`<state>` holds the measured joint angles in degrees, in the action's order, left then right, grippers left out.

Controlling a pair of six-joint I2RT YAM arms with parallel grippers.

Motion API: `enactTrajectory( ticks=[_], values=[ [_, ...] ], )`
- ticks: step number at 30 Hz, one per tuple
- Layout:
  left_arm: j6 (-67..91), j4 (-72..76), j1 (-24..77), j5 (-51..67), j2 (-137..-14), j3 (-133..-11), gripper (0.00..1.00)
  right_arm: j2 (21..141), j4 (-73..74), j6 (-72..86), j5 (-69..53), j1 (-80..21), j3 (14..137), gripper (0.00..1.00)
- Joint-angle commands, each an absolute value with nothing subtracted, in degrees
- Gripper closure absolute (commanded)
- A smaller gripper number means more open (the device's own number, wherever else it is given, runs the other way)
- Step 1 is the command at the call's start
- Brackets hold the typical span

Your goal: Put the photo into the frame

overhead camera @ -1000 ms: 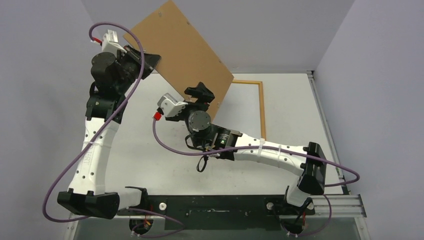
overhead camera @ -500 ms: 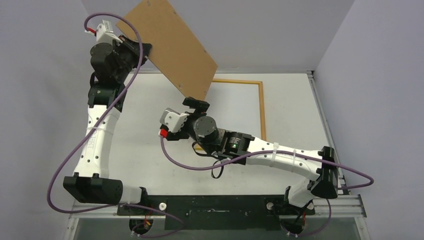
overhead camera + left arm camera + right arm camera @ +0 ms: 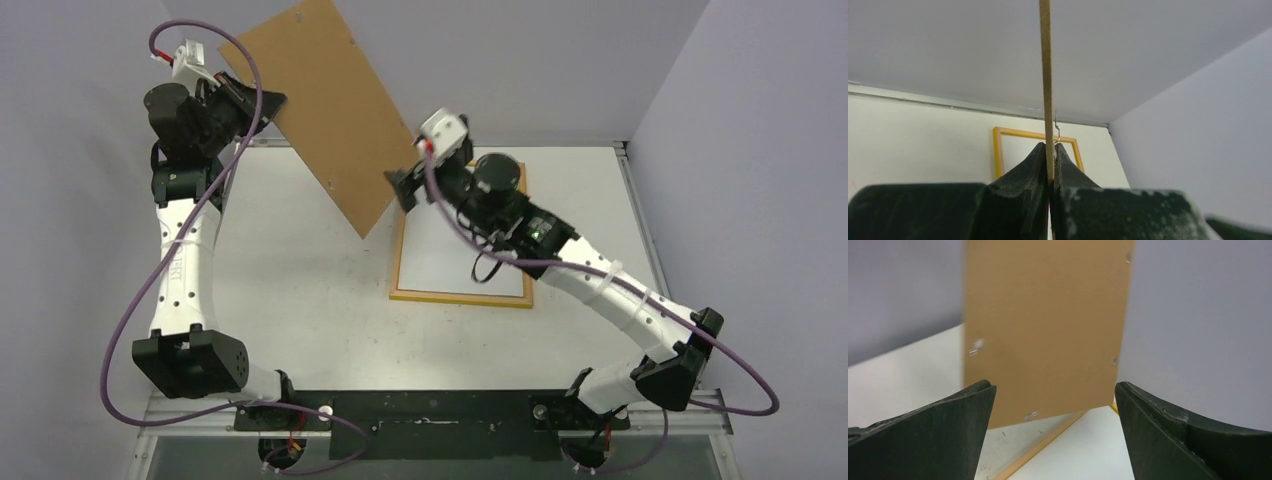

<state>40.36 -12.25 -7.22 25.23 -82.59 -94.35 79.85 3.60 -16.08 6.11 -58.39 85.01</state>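
The frame point(image 3: 460, 297) lies flat right of the table's middle, its thin rim yellow in the left wrist view point(image 3: 998, 150) and wood-coloured in the right wrist view point(image 3: 1038, 445). Plain white fills it; I cannot tell whether that is the photo, whose printed face is out of view. My left gripper point(image 3: 262, 105) point(image 3: 1049, 150) is shut on the edge of the brown backing board point(image 3: 330, 110) point(image 3: 1045, 75), held tilted in the air at the back left. My right gripper point(image 3: 400, 185) point(image 3: 1055, 387) hangs open and empty over the frame's far left corner, facing the board point(image 3: 1048, 325).
The board's lower corner point(image 3: 365, 232) hangs just left of the frame. Grey walls close in behind and on both sides. Small metal clips point(image 3: 976, 346) dot the board. A black rail point(image 3: 440, 410) with both arm bases runs along the near edge.
The left arm has swung the board up and to the left, uncovering the frame. The right arm turned its gripper near the frame's far left corner, jaws staying open.
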Motion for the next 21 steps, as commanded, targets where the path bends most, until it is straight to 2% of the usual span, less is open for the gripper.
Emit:
enactTrajectory(
  ticks=[1,5,9,15,21],
  values=[
    [43.88,2.61,-8.37,42.72,-80.75,-96.41,1.0,81.32,3.84,10.3,-11.49,-41.15,89.71,0.06],
    [49.32,8.07,-8.55,51.9,-80.47,-94.98,1.0,82.94,-4.46,28.4,-26.76,-28.22,88.57,0.05],
    [56.61,15.96,-8.53,57.08,-80.2,-92.87,1.0,84.04,-18.47,43.98,-35.14,-19.61,83.7,0.05],
    [67.95,29.37,-8.5,62.46,-81.08,-91.25,1.0,83.91,-18.57,45.81,-38.86,-15.72,84.2,0.05],
    [73.13,33.66,-8.35,63.9,-82.23,-91.98,1.0,84.7,-23.97,49.48,-42.79,-15.29,83.87,0.06]
  ],
)
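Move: From the right gripper, the middle of the upright backing board is roughly 22 cm ahead, 14 cm to the left and about level. The left gripper, pinching that board, is some 14 cm ahead, 25 cm left and slightly higher; the frame lies about 20 cm ahead, 10 cm right and 42 cm below. From the left gripper, the frame is around 6 cm ahead, 35 cm right and 45 cm down. Swing the left gripper about 40 degrees clockwise, keeping its pinch on the backing board's left edge and drawing it back, right and up. Meanwhile sweep the wide-open right gripper forward and right, about 13 cm each way, around to the board's free right edge, rolling it some 55 degrees clockwise as seen along its fingers, then ease slightly back and up. ##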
